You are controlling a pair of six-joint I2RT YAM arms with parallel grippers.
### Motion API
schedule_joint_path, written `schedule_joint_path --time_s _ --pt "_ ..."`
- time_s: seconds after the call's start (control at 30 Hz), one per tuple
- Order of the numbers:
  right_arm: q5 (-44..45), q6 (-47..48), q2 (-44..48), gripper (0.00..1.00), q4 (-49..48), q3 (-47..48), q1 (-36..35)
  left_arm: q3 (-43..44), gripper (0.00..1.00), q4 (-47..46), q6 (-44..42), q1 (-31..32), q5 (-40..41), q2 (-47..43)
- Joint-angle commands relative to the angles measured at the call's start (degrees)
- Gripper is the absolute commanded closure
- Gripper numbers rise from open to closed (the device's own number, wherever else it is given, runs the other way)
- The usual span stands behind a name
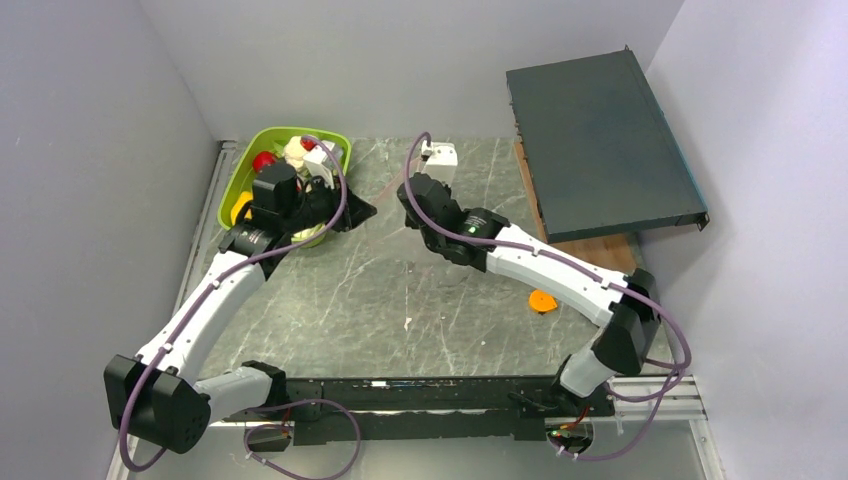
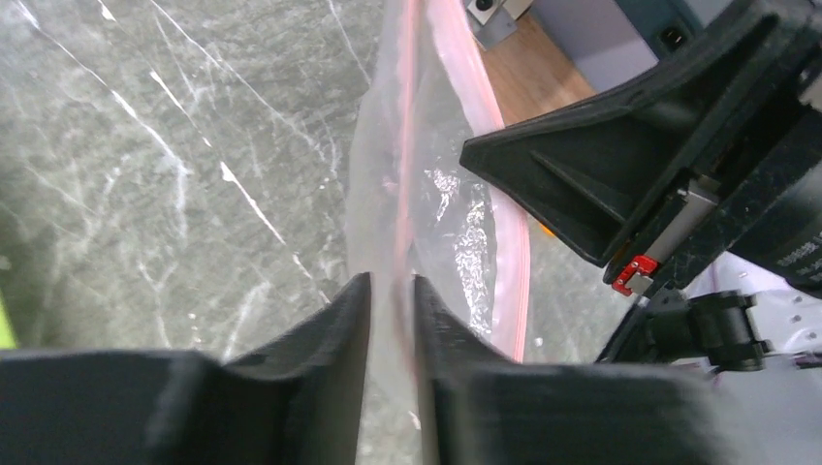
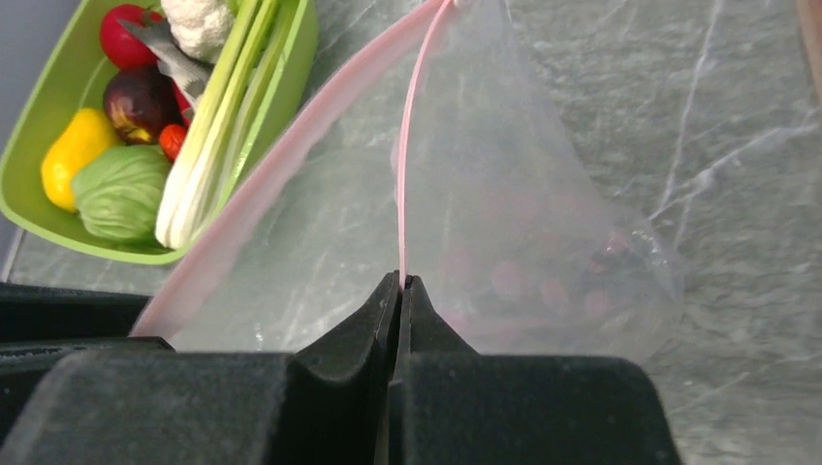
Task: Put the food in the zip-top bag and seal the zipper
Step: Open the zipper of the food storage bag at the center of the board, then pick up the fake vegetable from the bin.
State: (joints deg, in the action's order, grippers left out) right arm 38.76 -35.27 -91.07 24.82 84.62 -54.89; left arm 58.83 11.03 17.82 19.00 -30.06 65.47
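The clear zip-top bag [image 3: 523, 194] hangs between my two grippers over the marble table. My right gripper [image 3: 402, 281] is shut on its pink zipper [image 3: 405, 174]. In the left wrist view the same zipper [image 2: 402, 145] runs down between the fingers of my left gripper [image 2: 393, 283], whose jaws stand slightly apart around the film. From above, the left gripper [image 1: 365, 212] and right gripper [image 1: 408, 190] face each other closely. The food lies in the lime-green tray [image 3: 291, 68]: a red tomato [image 3: 124, 34], a purple piece [image 3: 139, 97], a yellow pepper [image 3: 73, 145], a green cabbage [image 3: 121, 189] and pale stalks [image 3: 208, 145].
An orange disc [image 1: 543, 301] lies on the table at the right. A dark flat box [image 1: 600, 140] rests on a wooden board at the back right. A small white device [image 1: 440, 153] at the back centre is part of my right gripper. The tray [image 1: 240, 170] is behind my left arm.
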Motion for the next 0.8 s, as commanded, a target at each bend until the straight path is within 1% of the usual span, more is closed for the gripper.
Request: schedule_joint_path --time_s 0.0,0.07,0.13,0.2,0.3,0.33,0.47,0.53,0.57,0.67,0.77 --pt "3.08 11.34 5.84 1.00 -5.34 -2.51 0.23 0.57 0.58 -1.45 -0.88 0.16 0.29 -0.41" --pt "4.11 14.10 6.95 1.00 -5.94 -4.40 0.35 0.59 0.42 -0.57 -1.85 0.00 1.59 -1.15" --pt "4.35 16.83 7.59 1.00 -5.36 -5.08 0.77 -0.30 0.28 -1.38 -2.32 -0.06 2.17 -2.34" --pt "4.43 21.09 8.30 1.00 -5.12 -5.99 0.75 -0.85 0.17 -2.22 -2.48 -0.17 2.65 -3.31" --pt "3.32 27.29 10.28 1.00 -7.94 -9.74 0.72 -0.88 0.04 -1.52 -2.67 -0.53 4.98 -4.15" --pt "3.53 28.68 10.51 1.00 -8.25 -10.57 0.71 -0.84 0.01 -0.76 -2.85 -0.63 6.59 -4.35" --pt "3.87 33.69 9.82 1.00 -5.77 -11.06 0.75 -0.08 0.00 3.09 -2.36 -0.95 16.55 -3.68" --pt "3.02 34.26 9.12 1.00 -5.18 -11.12 0.76 1.39 0.00 6.10 -1.32 -2.68 20.16 -2.08" --pt "1.89 34.06 8.81 1.00 -5.26 -11.21 0.74 1.94 0.00 6.94 -0.50 -4.10 20.26 -1.30" --pt "-3.04 30.96 7.80 1.00 -4.67 -10.44 0.64 1.58 0.00 5.47 2.43 -9.69 15.54 0.72" --pt "-6.36 28.92 7.28 1.00 -5.63 -11.07 0.50 2.62 0.00 5.28 2.80 -14.51 12.91 4.06"
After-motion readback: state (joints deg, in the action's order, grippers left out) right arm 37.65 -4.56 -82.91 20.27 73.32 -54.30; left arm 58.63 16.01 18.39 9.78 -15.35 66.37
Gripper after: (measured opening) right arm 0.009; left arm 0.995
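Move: Between the hands, the bag's mouth gapes: the left fingers still have its left lip, some 6 cm left of the right hand and level with it, and the right fingers pinch the right lip. The green basket's middle lies roughly 22 cm left, 12 cm ahead and 24 cm below the left hand; its celery stands about 15 cm left and 12 cm ahead, 22 cm below. The bag's body hangs some 10 cm under the right hand, about 4 cm ahead and 1 cm to its left. Letting go of the left lip, the left fingers spread wide almost in place; the hand then backs off about 9 cm left, 5 cm forward and slightly down towards the green basket, swinging some 25 degrees counter-clockwise. Meanwhile the right hand keeps its pinch on the other lip and draws the bag about 5 cm to the right, rolling its left side down by some 25 degrees. ##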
